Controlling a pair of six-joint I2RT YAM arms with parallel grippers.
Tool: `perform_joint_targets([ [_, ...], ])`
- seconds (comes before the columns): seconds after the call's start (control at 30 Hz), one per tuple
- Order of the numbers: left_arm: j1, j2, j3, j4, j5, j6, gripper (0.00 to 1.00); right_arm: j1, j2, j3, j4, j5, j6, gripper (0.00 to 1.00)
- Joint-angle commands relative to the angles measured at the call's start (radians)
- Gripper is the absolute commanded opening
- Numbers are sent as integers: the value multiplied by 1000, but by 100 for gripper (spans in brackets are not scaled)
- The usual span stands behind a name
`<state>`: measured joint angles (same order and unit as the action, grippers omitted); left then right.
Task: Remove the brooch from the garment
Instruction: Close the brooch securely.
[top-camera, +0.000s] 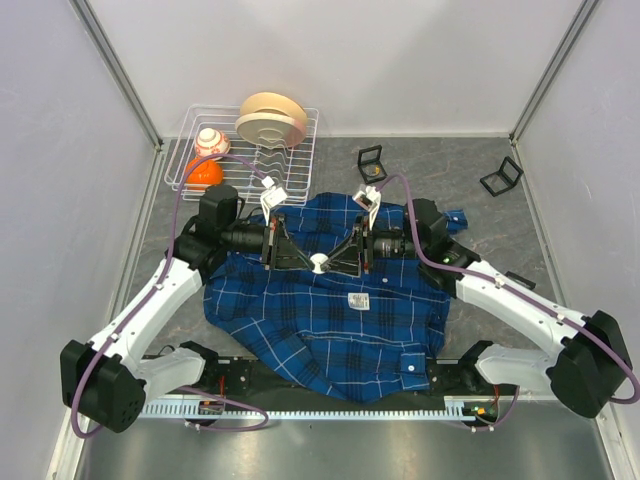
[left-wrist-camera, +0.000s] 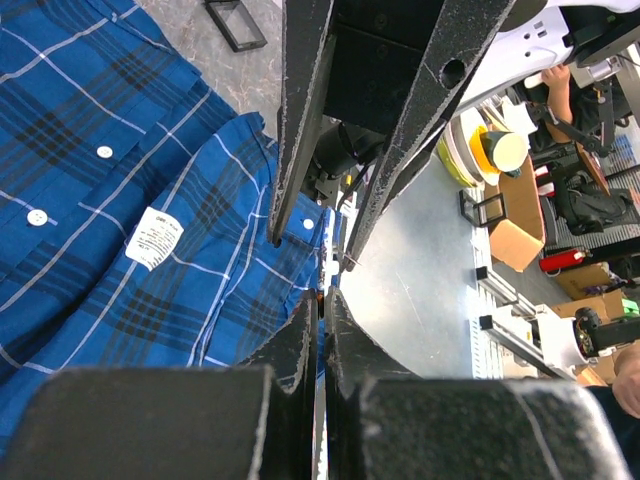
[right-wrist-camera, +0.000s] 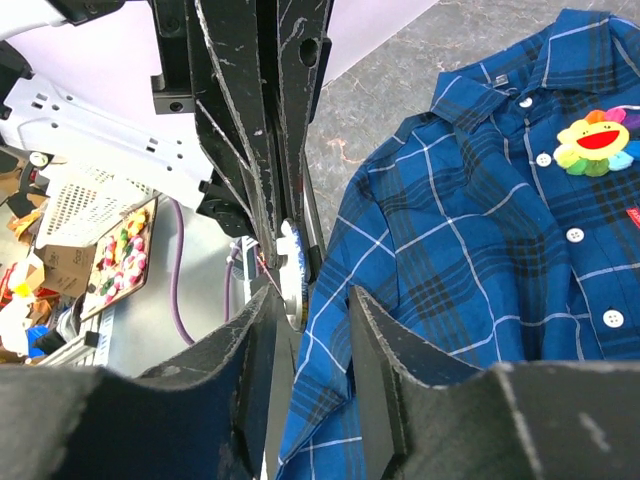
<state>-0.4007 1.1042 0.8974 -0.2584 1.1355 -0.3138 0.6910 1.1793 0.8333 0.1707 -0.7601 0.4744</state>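
The garment (top-camera: 330, 330), a dark-blue plaid shirt, lies spread on the table and fills the wrist views (left-wrist-camera: 120, 200) (right-wrist-camera: 480, 230). Both grippers meet tip to tip over its middle. The brooch (top-camera: 318, 263) is a white round disc, seen edge-on in the right wrist view (right-wrist-camera: 290, 270). My left gripper (top-camera: 305, 262) (left-wrist-camera: 324, 295) is shut, pinching the brooch by its edge. My right gripper (top-camera: 333, 262) (right-wrist-camera: 308, 290) is open, its fingers straddling the brooch. A colourful flower-shaped pin (right-wrist-camera: 598, 140) sits on the button placket.
A white wire rack (top-camera: 190, 165) at the back left holds a stack of beige plates (top-camera: 272, 118), an orange object (top-camera: 204, 173) and a patterned ball (top-camera: 211, 142). Two small black frames (top-camera: 372, 158) (top-camera: 501, 177) stand behind the shirt. A metal rail (top-camera: 300, 410) runs along the near edge.
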Motion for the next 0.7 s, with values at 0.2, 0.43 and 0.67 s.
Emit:
perform_joint_targets([
  [0.2, 0, -6, 8, 7, 26, -2, 2, 10, 34, 40, 29, 13, 6, 37],
  [0.43, 2, -17, 3, 2, 35, 2, 2, 10, 57, 43, 27, 38, 32, 30],
  [0.67, 0, -23, 17, -68, 0, 83, 2, 10, 121, 87, -17, 33, 75, 19],
])
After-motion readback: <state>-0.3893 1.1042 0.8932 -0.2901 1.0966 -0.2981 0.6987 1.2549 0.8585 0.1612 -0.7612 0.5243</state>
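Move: The brooch, edge-on in the left hand's fingertips, has its middle about 2 cm to the right of that hand, level with it. From the right hand it lies some 2 cm to the left at much the same height, its near edge already reaching in between the parted fingers. On the garment roughly 20 cm below, the white label lies about 8 cm back and 8 cm right of the right hand, the flower about 18 cm left and 4 cm forward. Downward and a little to the left, the right hand eases some 2 cm further around the near edge of the brooch, tipping its left-pointing fingers by about 5 degrees as they close from nearly half open to about a quarter, one on each face, to pinch it. The left hand keeps its shut grip on the opposite edge and stays nearly in place, sinking just under 1 cm. ##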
